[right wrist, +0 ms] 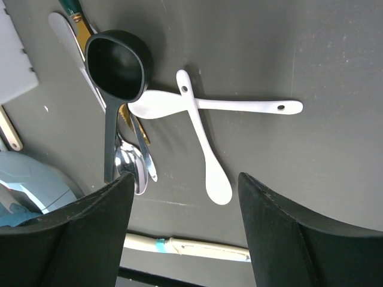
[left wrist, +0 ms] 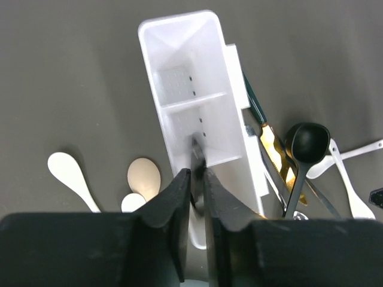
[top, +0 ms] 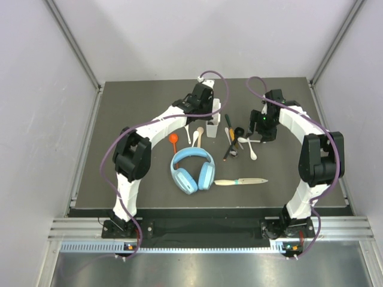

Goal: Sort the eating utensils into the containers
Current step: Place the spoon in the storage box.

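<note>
The white divided caddy (left wrist: 179, 27) lies on the dark mat, and my left gripper (left wrist: 198, 173) hovers over its near end (top: 214, 116). The jaws stand a narrow slit apart around a slim dark utensil (left wrist: 197, 152) that points down into the middle compartment; I cannot tell whether they press on it. My right gripper (right wrist: 185, 176) hangs open and holds nothing above two crossed white spoons (right wrist: 203, 143). Left of them lie a black scoop spoon (right wrist: 116, 60), a silver spoon (right wrist: 131, 167) and a gold-bladed knife (left wrist: 272, 140). An orange-red spoon (top: 173, 139) lies left of the caddy.
Light-blue headphones (top: 191, 170) sit mid-mat, in front of the caddy. A pale-handled knife (top: 240, 181) lies to their right. A white spoon (left wrist: 69, 173) and a beige spoon (left wrist: 143, 174) rest left of the caddy. Grey walls enclose the mat on three sides.
</note>
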`<state>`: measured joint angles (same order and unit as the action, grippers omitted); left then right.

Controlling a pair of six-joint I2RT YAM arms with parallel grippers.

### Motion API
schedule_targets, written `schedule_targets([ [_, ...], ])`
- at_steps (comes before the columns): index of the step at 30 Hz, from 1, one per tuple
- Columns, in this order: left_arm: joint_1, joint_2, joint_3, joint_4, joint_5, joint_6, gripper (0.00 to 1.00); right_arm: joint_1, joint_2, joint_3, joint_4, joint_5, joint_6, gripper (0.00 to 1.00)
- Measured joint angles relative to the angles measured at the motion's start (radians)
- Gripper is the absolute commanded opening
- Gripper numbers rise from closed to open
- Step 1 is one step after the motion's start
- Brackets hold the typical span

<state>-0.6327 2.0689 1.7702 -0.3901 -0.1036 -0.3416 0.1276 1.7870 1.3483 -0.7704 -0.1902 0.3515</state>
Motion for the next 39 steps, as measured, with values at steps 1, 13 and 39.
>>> schedule_targets([
  [1,0.000,0.002,0.000,0.000,0.000,0.000,0.23,0.000,0.000,0.000,0.000,0.000,0.000,0.70],
  [13,-0.009,0.004,0.000,-0.003,-0.027,0.001,0.27,0.000,0.000,0.000,0.000,-0.007,0.000,0.70],
  [39,0.114,-0.420,-0.282,-0.039,-0.249,-0.118,0.46,-0.019,0.000,-0.009,0.005,0.004,0.000,0.73],
])
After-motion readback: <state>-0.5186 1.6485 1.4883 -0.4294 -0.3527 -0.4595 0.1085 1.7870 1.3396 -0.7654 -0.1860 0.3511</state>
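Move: The left hand, its fingers just starting to part on the black spoon, stands over the near part of the storage box. The box's middle is about 3 cm ahead, 1 cm right and 9 cm below. On the table some 13 cm below, a white spoon lies 9 cm left and 2 cm back, a wooden spoon 5 cm left and 4 cm back, and the orange spoon 15 cm left and 11 cm back. From the right hand, the box is about 11 cm ahead, 15 cm left and 3 cm below. Keep opening the left gripper over the box's near compartment to free the black spoon, holding nearly still at first. Then lift the hand about 11 cm clear of the box, opening to about half, and sweep it some 13 cm left, turning about 20 degrees counter-clockwise, easing slightly back and down at the end. ##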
